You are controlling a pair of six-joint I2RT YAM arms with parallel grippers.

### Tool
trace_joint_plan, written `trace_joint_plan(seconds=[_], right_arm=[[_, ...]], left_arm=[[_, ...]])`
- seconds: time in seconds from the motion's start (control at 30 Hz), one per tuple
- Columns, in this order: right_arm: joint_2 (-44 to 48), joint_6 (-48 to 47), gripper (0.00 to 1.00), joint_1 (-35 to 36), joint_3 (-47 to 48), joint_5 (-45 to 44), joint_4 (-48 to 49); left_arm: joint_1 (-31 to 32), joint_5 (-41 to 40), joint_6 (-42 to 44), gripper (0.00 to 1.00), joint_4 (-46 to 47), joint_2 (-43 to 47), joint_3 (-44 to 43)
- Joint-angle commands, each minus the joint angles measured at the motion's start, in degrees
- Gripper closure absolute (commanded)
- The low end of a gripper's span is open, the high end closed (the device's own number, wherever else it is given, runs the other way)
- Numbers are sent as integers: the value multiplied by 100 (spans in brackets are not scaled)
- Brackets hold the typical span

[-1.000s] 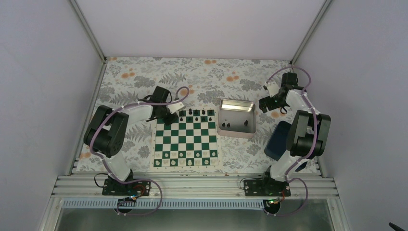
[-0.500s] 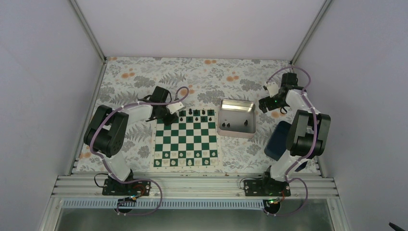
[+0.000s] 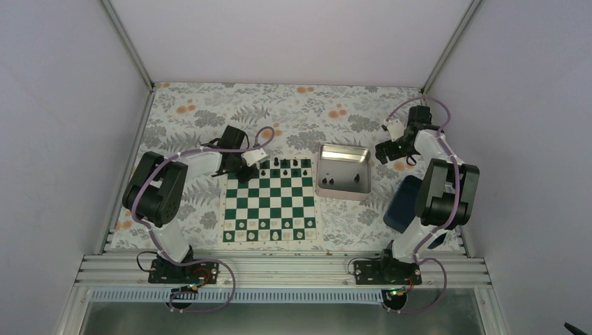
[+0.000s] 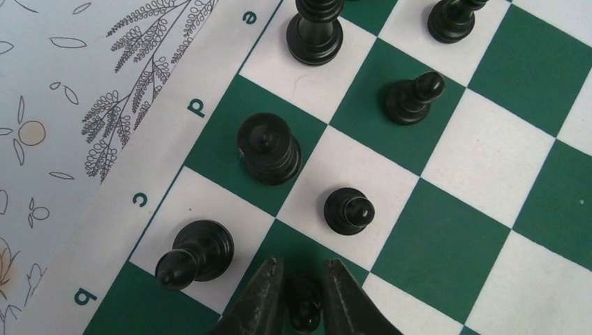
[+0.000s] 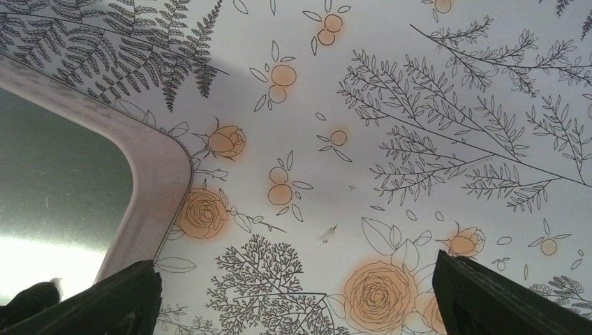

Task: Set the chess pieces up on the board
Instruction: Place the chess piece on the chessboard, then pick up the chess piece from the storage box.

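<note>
The green and white board (image 3: 269, 202) lies between the arms. My left gripper (image 3: 246, 171) is over its far left corner. In the left wrist view the left gripper (image 4: 302, 269) is opening around a small black pawn (image 4: 305, 307) that stands on a green square. Around it stand other black chess pieces: a bishop (image 4: 195, 252), a queen (image 4: 269, 148) and two pawns (image 4: 349, 209) (image 4: 412, 98). My right gripper (image 3: 382, 152) hovers right of the tray. Its jaws (image 5: 297, 279) are wide open over the floral cloth and hold nothing.
A silvery tray (image 3: 342, 150) with a few black pieces (image 3: 331, 183) sits right of the board; its rim (image 5: 157, 181) shows in the right wrist view. White pieces (image 3: 269, 235) line the board's near rows. A dark blue box (image 3: 398, 209) lies by the right arm.
</note>
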State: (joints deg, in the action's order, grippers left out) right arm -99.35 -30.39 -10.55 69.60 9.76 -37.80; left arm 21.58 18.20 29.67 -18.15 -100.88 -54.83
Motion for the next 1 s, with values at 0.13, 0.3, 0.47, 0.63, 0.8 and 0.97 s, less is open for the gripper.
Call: trace_joint_plan(seconds=[0.13,0.3,0.47,0.63,0.8,0.97], right_arm=[[-46,-41,0,22,-23,-14,11],[-29,-59,0,19,-26,5,14],[-31,-72,0,21,-28,8,17],[-14,-66,0,18,-9,8,22],[6,-63,0,23,-22,-4,28],[17,-37,0,23,7,68,-14]], left_arm=[[-33,-29,213,79,-395,121,-291],[-19,-217,358,78,-865,430,-673],[132,-202,513,77,-1731,585,-1497],[884,-453,608,71,-2333,389,-2708],[1635,-208,565,64,-2607,-483,-4127],[2180,169,423,63,-2573,-1612,-5354]])
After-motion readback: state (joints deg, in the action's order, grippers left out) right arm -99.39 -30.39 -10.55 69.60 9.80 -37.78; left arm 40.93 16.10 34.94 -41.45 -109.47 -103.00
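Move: The loosened left fingers stand around the pawn on c7, with the d7 pawn level and 3 cm right and the c8 bishop 3 cm straight ahead. The next pieces, a pair of tray pawns, lie about 22 cm right and 2 cm back, at nearly the same height; the tray knight is some 31 cm right, 1 back. From the right hand, those tray pawns are roughly 18 cm left, 8 back and 7 below. The black pawn on c7 is left standing as the left fingers, already loosened, spread to over a third open. After a brief pause the left hand lifts off nearly straight, then sweeps right while still climbing, some 19 cm up and 18 cm right in all, towards the tray, the wrist turning clockwise about 20 degrees and the fingers swinging forward. ##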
